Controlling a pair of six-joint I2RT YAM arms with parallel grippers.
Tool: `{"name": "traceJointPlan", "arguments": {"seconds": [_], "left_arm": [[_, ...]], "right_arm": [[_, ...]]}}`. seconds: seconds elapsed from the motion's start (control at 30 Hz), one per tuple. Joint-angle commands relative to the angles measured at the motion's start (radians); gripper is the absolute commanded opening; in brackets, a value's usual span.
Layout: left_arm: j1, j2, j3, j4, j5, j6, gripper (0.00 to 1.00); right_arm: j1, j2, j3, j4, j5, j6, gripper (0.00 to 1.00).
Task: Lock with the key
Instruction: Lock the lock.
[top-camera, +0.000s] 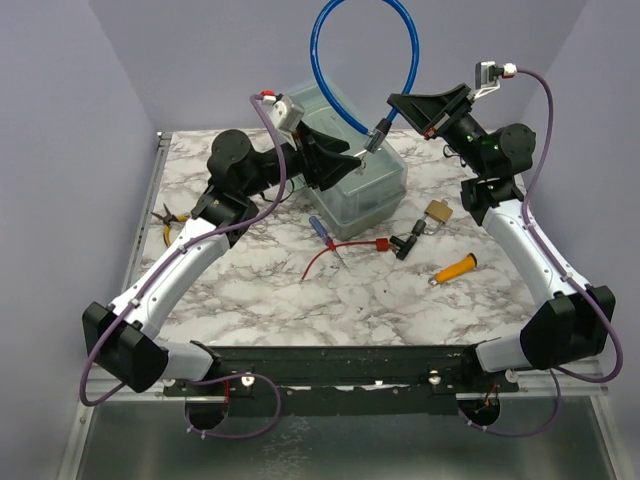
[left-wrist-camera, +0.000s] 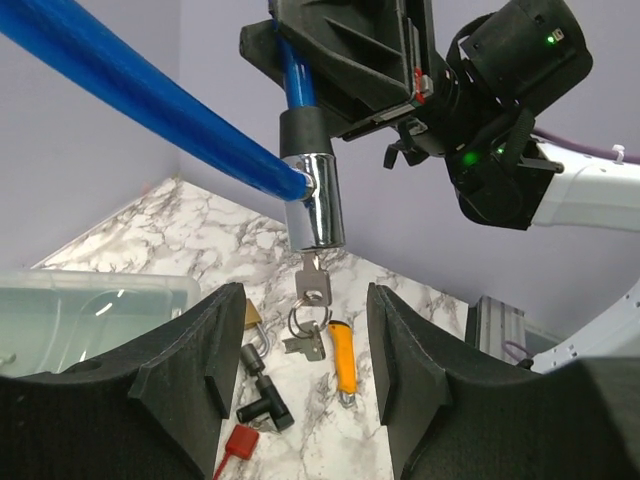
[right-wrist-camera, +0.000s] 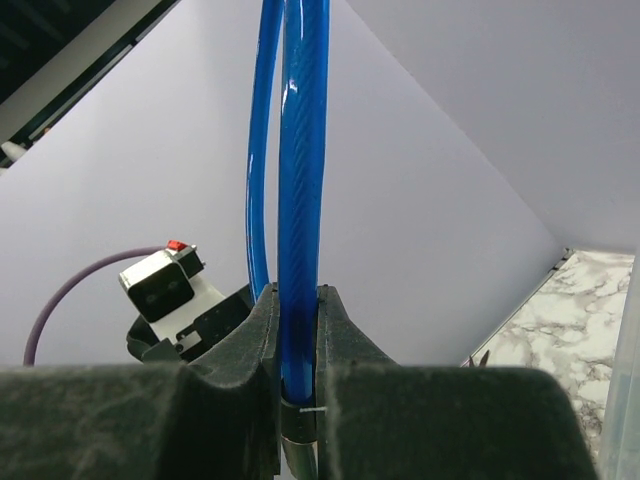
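The small brass padlock (top-camera: 437, 212) lies on the marble table right of the clear box (top-camera: 365, 185); it also shows in the left wrist view (left-wrist-camera: 253, 315). My right gripper (right-wrist-camera: 298, 340) is shut on a blue cable (right-wrist-camera: 300, 180) and holds it in the air (top-camera: 316, 45). The cable ends in a chrome barrel (left-wrist-camera: 315, 200) with a key (left-wrist-camera: 314, 285) in its lower end; a ring with a second key (left-wrist-camera: 305, 343) hangs from it. My left gripper (left-wrist-camera: 305, 370) is open, its jaws wide apart just below and before the hanging key, touching nothing.
An orange-yellow tool handle (top-camera: 456, 268) lies at the front right. A black T-shaped piece (top-camera: 405, 241) and a red lead (top-camera: 335, 252) lie in front of the box. A blue screwdriver (top-camera: 322, 228) lies next to them. Pliers (top-camera: 168, 222) lie at the left edge.
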Motion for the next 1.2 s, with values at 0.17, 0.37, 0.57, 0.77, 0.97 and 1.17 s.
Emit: {"name": "traceJointPlan", "arguments": {"seconds": [0.17,0.37,0.57,0.77,0.97,1.17], "left_arm": [[-0.004,0.068,0.071,0.039,0.013,-0.061,0.55],[-0.004,0.089,0.073,0.055,0.060,-0.137,0.48],[-0.004,0.111,0.072,0.085,0.117,-0.199,0.44],[-0.002,0.119,0.061,0.101,0.128,-0.244,0.37],[0.007,0.132,0.064,0.167,0.179,-0.332,0.23],[0.019,0.147,0.065,0.202,0.218,-0.392,0.07]], "right_arm": [[-0.005,0.000,0.038,0.062,0.010,0.006,0.00],[-0.006,0.000,0.044,0.060,0.008,0.006,0.00],[-0.005,0.000,0.047,0.058,0.008,0.006,0.00],[-0.005,-0.001,0.045,0.059,0.007,0.008,0.00],[-0.005,-0.002,0.048,0.061,0.004,0.009,0.00],[-0.006,-0.005,0.048,0.065,0.003,0.013,0.00]]}}
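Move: The inserted key's bow is about 3 cm to the right of the left hand and 1 cm below it, level with it fore and aft, in line with the half-open fingers. The lock cylinder stands some 5 cm above the key and 1 cm farther right and out; the spare key hangs on its ring about 3 cm under the bow. From the right hand, which holds the cable, the key's bow lies roughly 9 cm below, 3 cm left and 3 cm back. The left hand eases some 2.5 cm to its right and about 1 cm down onto the key below the lock cylinder, first swinging out about 1.5 cm forward and then drawing back as far, while it rolls nearly 20 degrees about its own fingers, counter-clockwise as seen looking out along them. On the way its half-open fingers close to a narrow gap with the key's bow between their tips, while the right hand stays in place and keeps its pinch on the blue cable just above the lock cylinder. ##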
